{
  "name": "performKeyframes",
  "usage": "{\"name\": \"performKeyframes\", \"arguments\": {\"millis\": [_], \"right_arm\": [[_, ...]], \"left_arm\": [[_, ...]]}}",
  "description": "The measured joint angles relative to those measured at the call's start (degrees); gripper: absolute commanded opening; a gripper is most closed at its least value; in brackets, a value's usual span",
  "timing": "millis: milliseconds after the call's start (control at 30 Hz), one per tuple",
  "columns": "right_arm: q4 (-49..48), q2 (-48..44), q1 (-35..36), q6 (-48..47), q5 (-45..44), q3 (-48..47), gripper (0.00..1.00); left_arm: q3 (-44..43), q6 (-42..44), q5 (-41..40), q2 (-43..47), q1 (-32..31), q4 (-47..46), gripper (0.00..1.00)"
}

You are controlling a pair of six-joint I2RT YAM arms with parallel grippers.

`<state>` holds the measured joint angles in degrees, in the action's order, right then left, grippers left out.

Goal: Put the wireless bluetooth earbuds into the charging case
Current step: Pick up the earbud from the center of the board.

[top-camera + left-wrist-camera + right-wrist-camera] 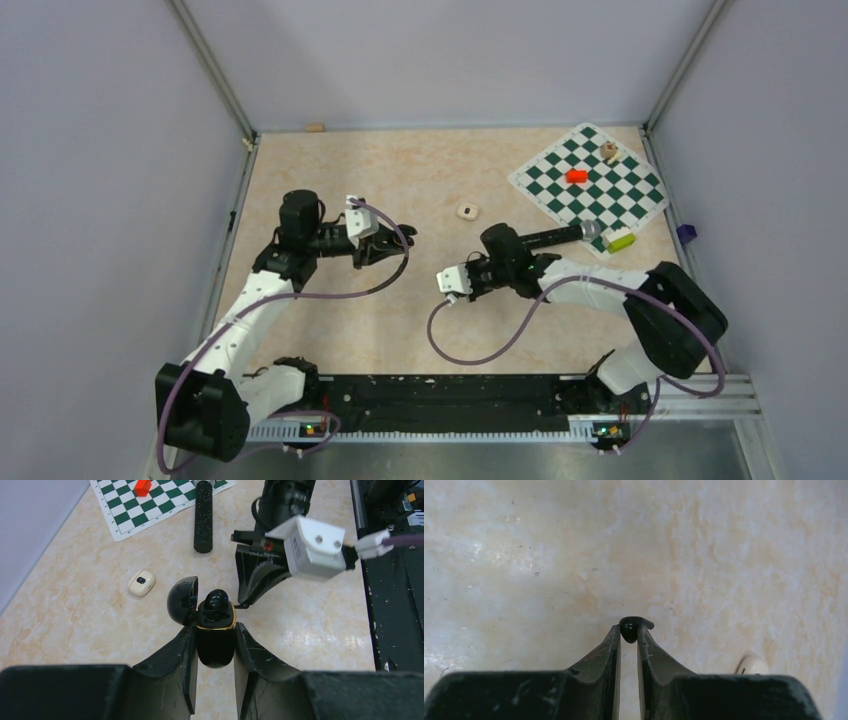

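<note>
The charging case (215, 647), glossy black with a gold rim, is upright between the fingers of my left gripper (215, 630), which is shut on it. Its lid (181, 600) hangs open to the left, and one black earbud (217, 600) sits in the top. In the right wrist view my right gripper (629, 630) is shut on the other earbud (633, 625) at its fingertips, close over the tabletop. In the left wrist view the right gripper (245, 597) points down just beyond the case. From above, the left gripper (390, 242) and right gripper (468, 280) face each other mid-table.
A cream-coloured lump (467, 211) lies behind the grippers. A long black cylinder with a silver tip (555, 236) rests by the chessboard mat (590, 190), which carries a red piece (576, 176). A yellow-green block (620, 240) lies at its edge.
</note>
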<state>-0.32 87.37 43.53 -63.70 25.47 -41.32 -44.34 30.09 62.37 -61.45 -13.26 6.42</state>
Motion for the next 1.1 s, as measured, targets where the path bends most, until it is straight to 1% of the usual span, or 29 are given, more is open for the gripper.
{"name": "performKeyframes", "arguments": {"millis": [200, 333, 600, 733, 867, 1100], "right_arm": [[0.8, -9.2, -4.5, 8.5, 8.4, -2.1, 0.06], [1.2, -13.4, -6.9, 14.4, 14.1, -3.5, 0.06], [-0.1, -16.9, -7.7, 27.6, 23.7, -3.9, 0.06], [-4.7, -17.9, -7.7, 36.3, 28.1, -4.1, 0.06], [-12.5, -18.0, -7.8, 46.4, 31.8, -4.2, 0.06], [-24.8, -17.6, -7.8, 59.7, 34.4, -4.2, 0.06]], "left_arm": [[0.1, 0.0, 0.4, -0.6, 0.0, 0.0, 0.00], [0.2, 0.0, 0.7, -1.2, 0.0, 0.0, 0.00], [0.6, 0.0, 0.8, -1.8, -0.6, -0.1, 0.00], [0.8, 0.1, 0.7, -1.9, -0.8, -0.2, 0.00], [0.9, 0.1, 0.7, -2.2, -0.9, -0.4, 0.00], [1.5, 1.2, 0.9, -2.2, -1.2, -0.3, 0.00]]}}
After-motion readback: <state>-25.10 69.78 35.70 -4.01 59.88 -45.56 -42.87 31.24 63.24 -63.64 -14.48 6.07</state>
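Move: The right hand, an earbud already pinched in its fingers a few centimetres above the table, has the open black charging case about 7 cm to its left, roughly level fore and aft and some 18 cm higher. The cream case lies about 13 cm ahead and 4 cm to the right, and the black rod's middle about 8 cm ahead and 20 cm to the right, both some 3 cm lower. The left hand already holds the charging case, its middle about 2 cm to the right of that hand's point. The right hand keeps its pinch on the earbud and climbs fast, some 22 cm in all, straight up off the table at first and then also drawing back about 6 cm and easing about 3 cm left, towards the open charging case. Meanwhile its wrist turns by some 50 degrees, bringing the fingers from slanting down to level and pointing left at the case, while the left hand keeps hold of the case and sinks a couple of centimetres. ##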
